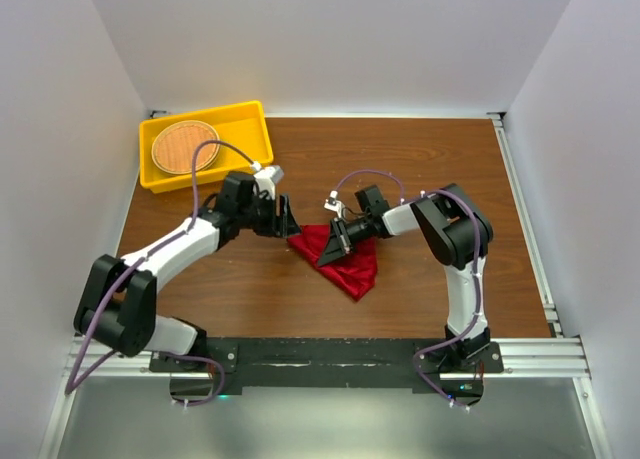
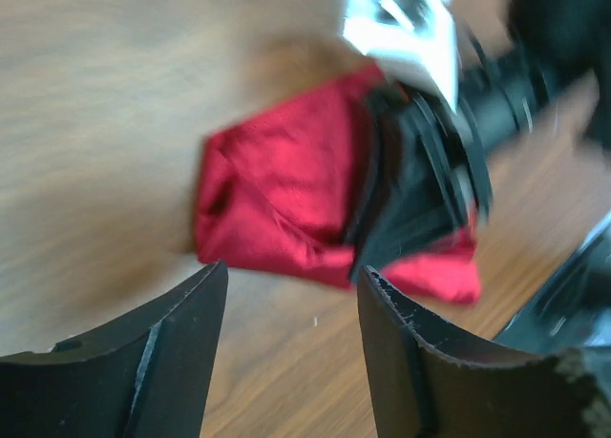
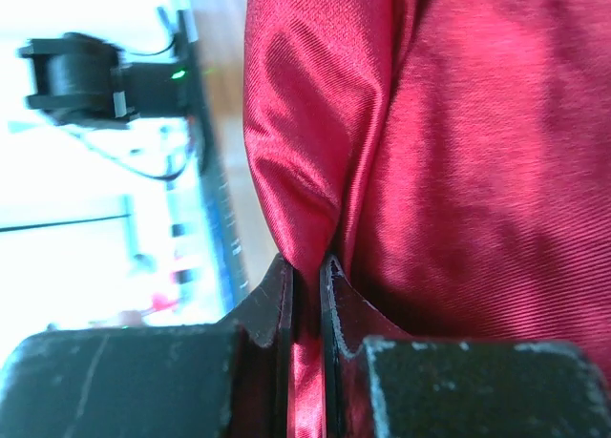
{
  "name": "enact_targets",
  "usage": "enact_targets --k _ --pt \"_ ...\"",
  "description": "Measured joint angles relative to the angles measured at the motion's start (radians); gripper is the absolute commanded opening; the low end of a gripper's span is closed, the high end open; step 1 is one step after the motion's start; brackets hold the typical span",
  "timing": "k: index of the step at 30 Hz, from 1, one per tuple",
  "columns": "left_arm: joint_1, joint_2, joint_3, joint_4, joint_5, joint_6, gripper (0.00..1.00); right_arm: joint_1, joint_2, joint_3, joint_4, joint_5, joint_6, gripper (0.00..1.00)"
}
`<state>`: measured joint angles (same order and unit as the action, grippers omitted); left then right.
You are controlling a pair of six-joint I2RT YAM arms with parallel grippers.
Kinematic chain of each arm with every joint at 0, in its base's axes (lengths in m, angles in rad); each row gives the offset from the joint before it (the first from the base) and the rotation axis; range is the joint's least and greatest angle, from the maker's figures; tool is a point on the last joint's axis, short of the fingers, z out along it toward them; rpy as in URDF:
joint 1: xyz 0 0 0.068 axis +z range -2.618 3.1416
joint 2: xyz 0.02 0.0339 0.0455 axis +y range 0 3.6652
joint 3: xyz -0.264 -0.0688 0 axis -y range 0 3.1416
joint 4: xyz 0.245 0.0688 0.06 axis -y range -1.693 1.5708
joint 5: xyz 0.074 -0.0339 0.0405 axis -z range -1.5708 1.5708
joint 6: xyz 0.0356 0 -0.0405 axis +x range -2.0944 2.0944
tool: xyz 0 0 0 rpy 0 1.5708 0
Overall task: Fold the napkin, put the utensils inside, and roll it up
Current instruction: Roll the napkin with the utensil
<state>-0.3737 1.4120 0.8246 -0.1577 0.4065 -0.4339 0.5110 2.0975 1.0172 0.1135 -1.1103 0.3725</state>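
The red napkin (image 1: 348, 264) lies bunched in a rough triangle on the brown table, between the two arms. My right gripper (image 1: 332, 245) is at its upper left part. In the right wrist view that gripper (image 3: 305, 266) is shut on a pinched fold of the napkin (image 3: 458, 152). My left gripper (image 1: 289, 224) hovers just left of the cloth's tip. Its jaws (image 2: 291, 295) stand open over bare wood with nothing between them, and the napkin (image 2: 277, 190) lies just beyond the fingertips (image 2: 196, 314). The utensils are out of view.
A yellow bin (image 1: 245, 119) stands at the back left of the table with a round woven mat (image 1: 186, 147) in it. White walls close in the left, back and right sides. A metal rail (image 1: 540, 354) runs along the near edge.
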Motion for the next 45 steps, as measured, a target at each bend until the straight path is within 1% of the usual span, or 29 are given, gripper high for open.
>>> enact_targets --k 1,4,5,6,9,11,12,14,15,17,18,21,22,24,25,26,31,34,35,37,40,42,43,45 --pt "-0.029 -0.019 -0.016 0.005 0.0 0.042 0.64 -0.013 0.015 -0.001 -0.005 -0.035 0.011 0.0" --pt "-0.084 -0.078 -0.042 0.029 0.0 0.16 0.66 -0.029 0.022 0.002 -0.047 -0.062 0.008 0.0" --pt "-0.094 -0.093 -0.045 0.04 0.003 0.195 0.66 -0.029 0.022 0.005 -0.064 -0.062 0.002 0.0" --pt "-0.101 -0.107 -0.046 0.056 0.007 0.234 0.64 -0.029 0.022 0.008 -0.08 -0.061 -0.007 0.0" --pt "-0.105 -0.105 -0.045 0.1 0.019 0.276 0.6 -0.029 0.022 0.015 -0.119 -0.059 -0.029 0.0" --pt "-0.105 -0.066 -0.03 0.105 0.037 0.26 0.6 -0.029 0.021 0.018 -0.14 -0.056 -0.043 0.0" --pt "-0.105 -0.047 -0.028 0.116 0.044 0.238 0.54 -0.029 0.02 0.019 -0.15 -0.055 -0.049 0.0" --pt "-0.105 -0.013 -0.037 0.147 0.058 0.156 0.47 -0.029 0.02 0.021 -0.159 -0.051 -0.053 0.0" --pt "-0.105 -0.006 -0.055 0.179 0.072 0.097 0.39 -0.029 0.018 0.022 -0.162 -0.048 -0.054 0.0" --pt "-0.105 -0.006 -0.106 0.265 0.103 -0.016 0.31 -0.029 0.01 0.022 -0.171 -0.032 -0.056 0.0" --pt "-0.105 -0.005 -0.132 0.31 0.117 -0.063 0.19 -0.029 0.007 0.022 -0.174 -0.026 -0.058 0.0" --pt "-0.106 0.009 -0.219 0.468 0.16 -0.203 0.0 -0.027 0.002 0.026 -0.188 -0.009 -0.06 0.0" --pt "-0.106 0.019 -0.236 0.512 0.168 -0.23 0.0 -0.027 0.001 0.028 -0.194 -0.006 -0.06 0.0" --pt "-0.106 0.055 -0.283 0.648 0.185 -0.303 0.0 -0.027 0.001 0.032 -0.206 -0.001 -0.062 0.0" --pt "-0.107 0.087 -0.317 0.743 0.195 -0.348 0.0 -0.027 0.001 0.035 -0.212 0.002 -0.064 0.0" --pt "-0.106 0.107 -0.331 0.788 0.198 -0.371 0.0 -0.027 0.0 0.037 -0.218 0.005 -0.068 0.0" --pt "-0.107 0.307 -0.414 1.133 0.215 -0.528 0.0 -0.026 -0.006 0.039 -0.235 0.019 -0.076 0.0" --pt "-0.107 0.425 -0.424 1.271 0.216 -0.58 0.0 -0.026 -0.008 0.039 -0.241 0.025 -0.08 0.0" --pt "-0.106 0.461 -0.425 1.308 0.219 -0.596 0.0 -0.025 -0.011 0.04 -0.245 0.03 -0.083 0.02" --pt "-0.107 0.487 -0.425 1.352 0.222 -0.604 0.0 -0.024 -0.015 0.045 -0.261 0.041 -0.089 0.08" --pt "-0.109 0.491 -0.423 1.355 0.219 -0.599 0.0 -0.02 -0.034 0.053 -0.301 0.077 -0.106 0.19" --pt "-0.113 0.491 -0.415 1.34 0.216 -0.594 0.0 -0.017 -0.057 0.058 -0.336 0.125 -0.112 0.24" --pt "-0.114 0.491 -0.409 1.332 0.216 -0.591 0.0 -0.015 -0.071 0.06 -0.355 0.15 -0.113 0.3" --pt "-0.117 0.491 -0.397 1.311 0.217 -0.578 0.0 -0.013 -0.105 0.067 -0.406 0.221 -0.113 0.34"
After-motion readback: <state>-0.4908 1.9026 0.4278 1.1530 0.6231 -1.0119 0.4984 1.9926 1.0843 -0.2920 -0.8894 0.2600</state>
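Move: The rolled edge of the napkin, where my right fingers pinch it, lies about 9 cm to my left hand's right, 5 cm back and some 8 cm below. The napkin's left end is almost under that hand, about 3 cm right, 1 cm back and 10 cm down. From my right hand the rolled edge is right between the fingers, and the napkin's near corner points about 9 cm back and 8 cm right. My left hand rises briefly, swings about 8 cm right and 4 cm back while its fingers shut empty, then sinks beside my right fingers, rolling some 30 degrees left side down, until the closed tips rest on the rolled edge. My right hand draws the pinched roll slightly right and back, holds, then slips farther right as its fingers start to open. ##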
